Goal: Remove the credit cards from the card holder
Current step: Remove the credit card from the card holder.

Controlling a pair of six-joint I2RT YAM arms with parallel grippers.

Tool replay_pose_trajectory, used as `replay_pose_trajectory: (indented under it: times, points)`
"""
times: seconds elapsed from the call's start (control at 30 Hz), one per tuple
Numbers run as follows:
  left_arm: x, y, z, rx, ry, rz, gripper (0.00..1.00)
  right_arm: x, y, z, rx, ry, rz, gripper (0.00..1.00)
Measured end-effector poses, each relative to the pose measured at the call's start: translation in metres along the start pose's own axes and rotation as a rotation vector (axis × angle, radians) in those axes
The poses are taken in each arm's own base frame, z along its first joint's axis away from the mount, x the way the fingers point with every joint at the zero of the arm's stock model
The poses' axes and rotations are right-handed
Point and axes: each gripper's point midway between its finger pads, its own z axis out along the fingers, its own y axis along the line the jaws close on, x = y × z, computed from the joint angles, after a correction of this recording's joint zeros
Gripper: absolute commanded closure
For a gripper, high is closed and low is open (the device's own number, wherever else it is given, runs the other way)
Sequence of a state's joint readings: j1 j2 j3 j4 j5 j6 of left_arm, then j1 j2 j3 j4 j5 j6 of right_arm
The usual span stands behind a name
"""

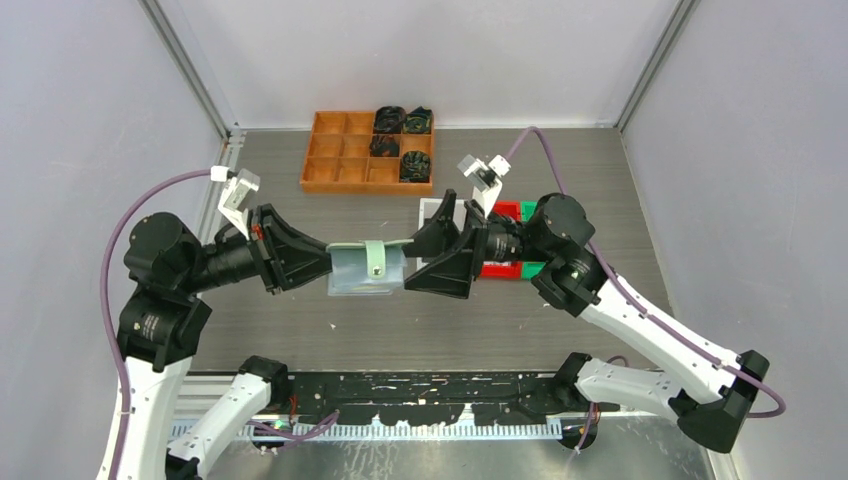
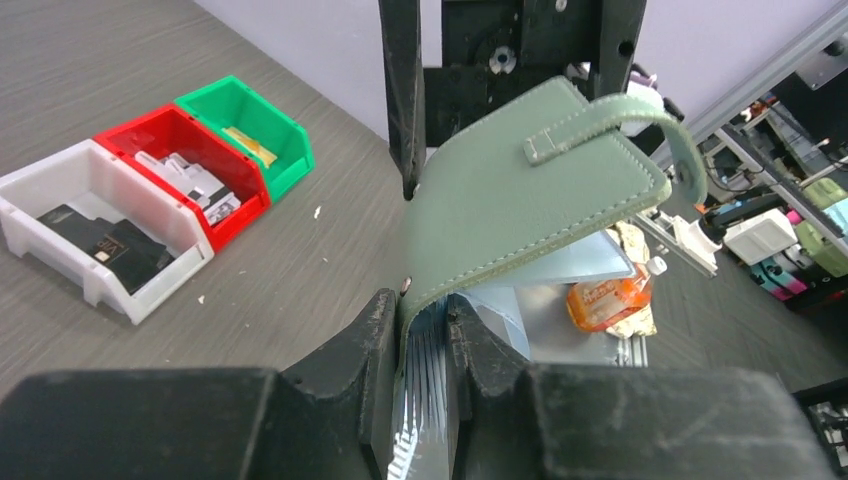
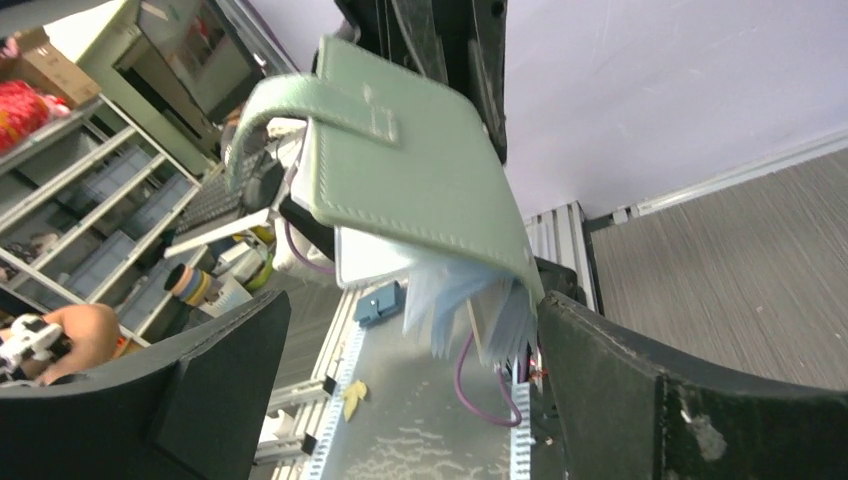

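Note:
The pale sage-green card holder [image 1: 366, 265] hangs in the air between my two arms, its tab strap looped over the top. My left gripper [image 1: 322, 264] is shut on its left edge; in the left wrist view [image 2: 428, 335] the fingers pinch the cover [image 2: 520, 190] and the light blue pockets. My right gripper [image 1: 418, 260] is open around the holder's right end. In the right wrist view [image 3: 410, 345] the holder [image 3: 420, 170] and its pockets [image 3: 470, 300] hang between the spread fingers, close to the right finger [image 3: 640, 390]. A dark card [image 2: 100, 245] lies in the white bin.
The white bin [image 2: 60, 175], red bin [image 2: 130, 135] and green bin [image 2: 215, 95] stand in a row on the table, behind the right gripper in the top view [image 1: 505, 210]. An orange tray [image 1: 345, 150] with black coiled items stands at the back.

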State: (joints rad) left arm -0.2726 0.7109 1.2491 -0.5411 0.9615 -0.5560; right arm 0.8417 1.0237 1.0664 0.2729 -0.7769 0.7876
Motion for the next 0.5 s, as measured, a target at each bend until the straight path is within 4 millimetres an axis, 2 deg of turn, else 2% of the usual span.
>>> replay_pose_trajectory:
  times: [0.23,0.5]
  points:
    - [-0.013,-0.005,0.003,0.016,-0.028,-0.046,1.00,0.020,-0.011,-0.016,0.042,-0.026,-0.045,0.01]
    - [-0.024,-0.008,0.007,0.028,-0.044,-0.073,1.00,0.021,-0.043,-0.017,0.141,-0.112,-0.022,0.00]
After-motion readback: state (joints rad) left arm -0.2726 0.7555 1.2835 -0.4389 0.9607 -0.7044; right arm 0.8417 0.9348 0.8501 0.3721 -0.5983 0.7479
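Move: The card holder, already pinched by its left edge in the left fingers, has its middle about 5 cm right of the left hand, 1 cm back and 2 cm higher. From the open, empty right hand it lies some 5 cm to the left, level fore and aft, 2 cm above. Far below on the table, about 38 cm under the right hand, the white box stands 21 cm ahead and 4 cm right; the red box stands 21 cm ahead, 16 cm right. The card holder stays pinched in the left fingers and is lifted about 2.5 cm, while the right hand, fingers staying wide open, sinks some 4.5 cm away from it to below its sleeves. After edging a centimetre to the right at first, the right hand swings forward about 2.5 cm, its wrist turning roughly 10 degrees clockwise. ##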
